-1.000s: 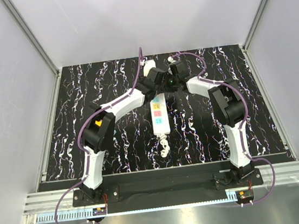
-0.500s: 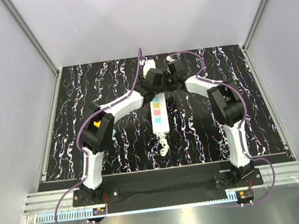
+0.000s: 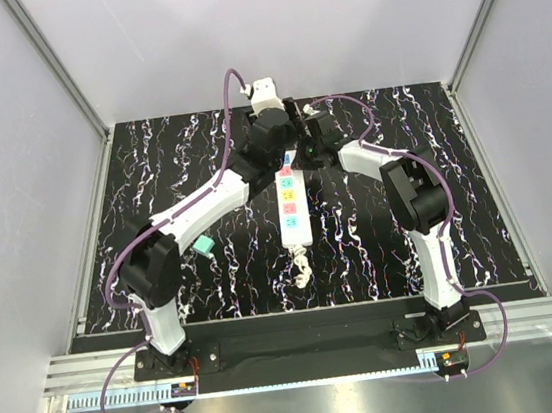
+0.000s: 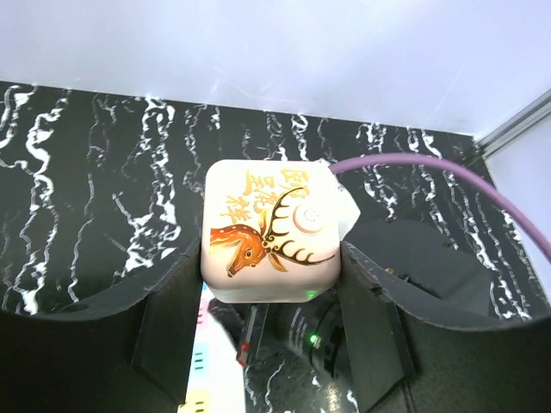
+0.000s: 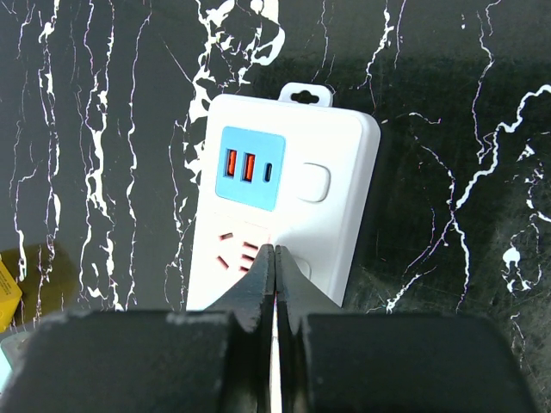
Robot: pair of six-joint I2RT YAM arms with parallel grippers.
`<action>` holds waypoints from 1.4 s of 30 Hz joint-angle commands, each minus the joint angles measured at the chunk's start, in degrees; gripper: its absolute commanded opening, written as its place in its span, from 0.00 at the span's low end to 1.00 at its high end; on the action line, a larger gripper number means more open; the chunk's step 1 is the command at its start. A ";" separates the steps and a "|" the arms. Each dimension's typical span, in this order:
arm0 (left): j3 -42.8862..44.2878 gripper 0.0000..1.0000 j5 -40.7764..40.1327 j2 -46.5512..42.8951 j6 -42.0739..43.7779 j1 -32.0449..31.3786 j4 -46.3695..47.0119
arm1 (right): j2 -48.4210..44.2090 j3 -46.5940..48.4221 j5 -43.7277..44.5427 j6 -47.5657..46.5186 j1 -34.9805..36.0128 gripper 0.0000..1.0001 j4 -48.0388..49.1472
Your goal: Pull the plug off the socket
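Observation:
The socket is a long white power strip (image 3: 293, 202) with coloured outlets, lying mid-table with its knotted white cord (image 3: 303, 266) at the near end. My left gripper (image 4: 269, 297) is shut on the plug (image 4: 269, 231), a white cube with an orange deer drawing. It holds the plug clear above the strip, whose outlets (image 4: 205, 379) show below. In the top view the left gripper (image 3: 278, 138) hangs over the strip's far end with the plug showing just beyond it. My right gripper (image 5: 275, 251) is shut and empty, with its tips pressed on the strip's far end (image 5: 293, 194) beside the pink outlet.
A small teal object (image 3: 202, 246) lies on the black marbled mat (image 3: 457, 204) left of the strip. Grey walls and aluminium rails enclose the mat on three sides. The right arm's purple cable (image 4: 448, 168) runs just beyond the plug.
My left gripper has lifted up and away from the strip with the plug in it, and the left arm has stretched out. The right gripper stays pressed on the strip.

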 commanded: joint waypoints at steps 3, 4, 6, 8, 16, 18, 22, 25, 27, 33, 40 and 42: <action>-3.61 0.00 -8.62 -5.62 2.99 -0.32 2.26 | 4.59 -2.22 1.46 -1.29 1.79 0.00 -10.81; -4.06 0.00 -9.86 -6.06 3.69 -0.23 1.73 | 4.50 -2.22 1.46 -1.29 1.79 0.00 -10.72; -5.73 0.00 -13.02 -7.99 4.05 -0.06 -0.03 | 4.59 -2.30 1.37 -1.20 1.79 0.00 -10.72; -8.18 0.00 -14.97 -10.62 4.14 0.12 -0.82 | 4.59 -2.39 1.37 -1.29 1.79 0.00 -10.81; -20.84 0.00 -11.46 -25.12 -2.27 0.12 -6.09 | 4.50 -2.30 1.02 -1.73 1.79 0.00 -10.72; -25.06 0.00 -10.23 -29.87 -5.68 0.12 -11.34 | 4.59 -2.30 1.10 -1.81 1.79 0.00 -10.81; -34.01 0.00 -6.81 -38.74 -13.16 0.47 -20.50 | 4.59 -2.22 0.58 -1.99 1.79 0.00 -10.63; -42.63 0.00 -1.63 -49.79 -18.26 1.52 -24.64 | 4.41 -2.48 0.40 -2.25 1.79 0.00 -10.37; -47.64 0.00 4.08 -53.77 -20.81 3.71 -26.92 | 4.24 -2.74 0.31 -2.51 1.79 0.00 -10.19; -54.86 0.00 21.57 -62.75 -24.34 14.52 -32.03 | 4.06 -3.18 0.14 -2.60 1.79 0.00 -9.67; -57.94 0.00 27.38 -60.92 -25.22 19.37 -30.98 | 3.88 -3.62 -0.04 -2.87 1.79 0.00 -9.14; -58.38 0.00 28.35 -60.03 -25.74 19.63 -29.22 | 3.88 -3.54 -0.21 -2.95 1.79 0.00 -9.05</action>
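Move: The left hand holds the pink plug high over the socket's far end. The teal plug, beside which it is being carried, lies about 20 cm back, 27 cm left and 24 cm below; the yellow plug is about 11 cm back, 32 cm left, equally low. The socket's middle is about 8 cm back, 2 cm left and 25 cm below. From the right hand, the teal plug lies about 22 cm back, 28 cm left and 2 cm lower. Left hand carries the pink plug some 24 cm back, 22 cm left, then down beside teal, tipping 35 degrees downward. ##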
